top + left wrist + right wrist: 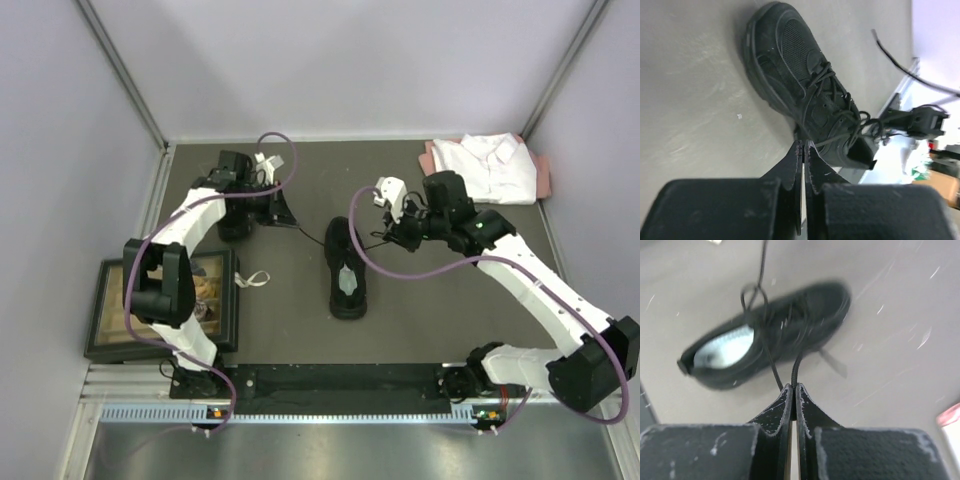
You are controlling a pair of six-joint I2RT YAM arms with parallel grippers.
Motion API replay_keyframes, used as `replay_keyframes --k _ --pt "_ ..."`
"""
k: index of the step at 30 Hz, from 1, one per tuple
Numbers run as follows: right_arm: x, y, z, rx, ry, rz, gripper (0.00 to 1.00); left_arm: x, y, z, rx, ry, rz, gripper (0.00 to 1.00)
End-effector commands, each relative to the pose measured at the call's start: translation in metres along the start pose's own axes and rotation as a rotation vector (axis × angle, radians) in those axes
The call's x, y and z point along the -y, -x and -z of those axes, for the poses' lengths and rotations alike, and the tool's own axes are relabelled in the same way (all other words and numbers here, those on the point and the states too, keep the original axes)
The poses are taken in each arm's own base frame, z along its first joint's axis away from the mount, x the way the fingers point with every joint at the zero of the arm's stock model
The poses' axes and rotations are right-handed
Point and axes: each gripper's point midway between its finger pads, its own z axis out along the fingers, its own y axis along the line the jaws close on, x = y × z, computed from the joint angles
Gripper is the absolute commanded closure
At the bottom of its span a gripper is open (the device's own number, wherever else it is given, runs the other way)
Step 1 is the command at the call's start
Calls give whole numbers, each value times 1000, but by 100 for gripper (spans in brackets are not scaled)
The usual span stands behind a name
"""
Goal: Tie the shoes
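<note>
Two black shoes are on the dark table. One shoe [347,268] lies in the middle and shows a pale grey insole; in the right wrist view this shoe [780,335] is blurred. My right gripper [793,386] is shut on one of its thin black laces [795,371], just right of the shoe [380,238]. The other shoe [805,90] sits at the back left [237,218]. My left gripper [803,144] is shut on the middle shoe's other lace, with a thin lace strand [840,138] running from the tips. A thin lace [300,231] stretches from the left gripper [285,218] to the middle shoe.
A folded white shirt [485,155] on a pink cloth lies at the back right. A dark box of small things sits at the left near edge, with a small white strip [255,279] beside it. Purple cables [420,275] loop off both arms.
</note>
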Motion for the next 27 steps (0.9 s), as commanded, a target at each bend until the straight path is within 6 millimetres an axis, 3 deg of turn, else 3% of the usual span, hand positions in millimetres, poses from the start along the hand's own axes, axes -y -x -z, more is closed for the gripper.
replay_keyframes --k 1,5,9,12,22,27 --pt "-7 -21 12 -3 57 -150 100 0 4 38 12 99 -133 100" --pt "-17 -39 12 -36 86 -253 100 -28 6 70 45 236 -143 100" --pt "-20 -54 11 -66 81 -320 100 -47 13 112 126 367 -186 100" --pt "-18 -66 11 -88 66 -372 100 -54 18 132 183 416 -201 100" --pt "-7 -86 12 -135 11 -453 100 -81 44 171 316 613 -215 100" --pt "-8 -97 0 -174 32 -503 100 -82 39 168 299 603 -242 100"
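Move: The half-made knot on the middle shoe lies about 11 cm right of the left hand, 2 cm back and 6 cm below; from the right hand it is some 9 cm left, 4 cm ahead and 14 cm below. The second shoe, on the left hand's side, has its middle about 18 cm left of the left hand, 12 cm ahead and 9 cm down. The white loop lies roughly 13 cm left, 8 cm back and 14 cm down from that hand. Keeping its pinch on one lace end, the left hand draws away from the middle shoe, some 17 cm left and about 4 cm up, quick at first and then slowing towards the second shoe's heel, while its fingers tip about 30 degrees more steeply down. The right hand, its fingers still shut on the other lace, goes the opposite way, sinking about 7 cm while moving 5 cm right and slightly back, tipping its fingers down and turning a little clockwise, so the two laces are pulled apart low across the shoe. ##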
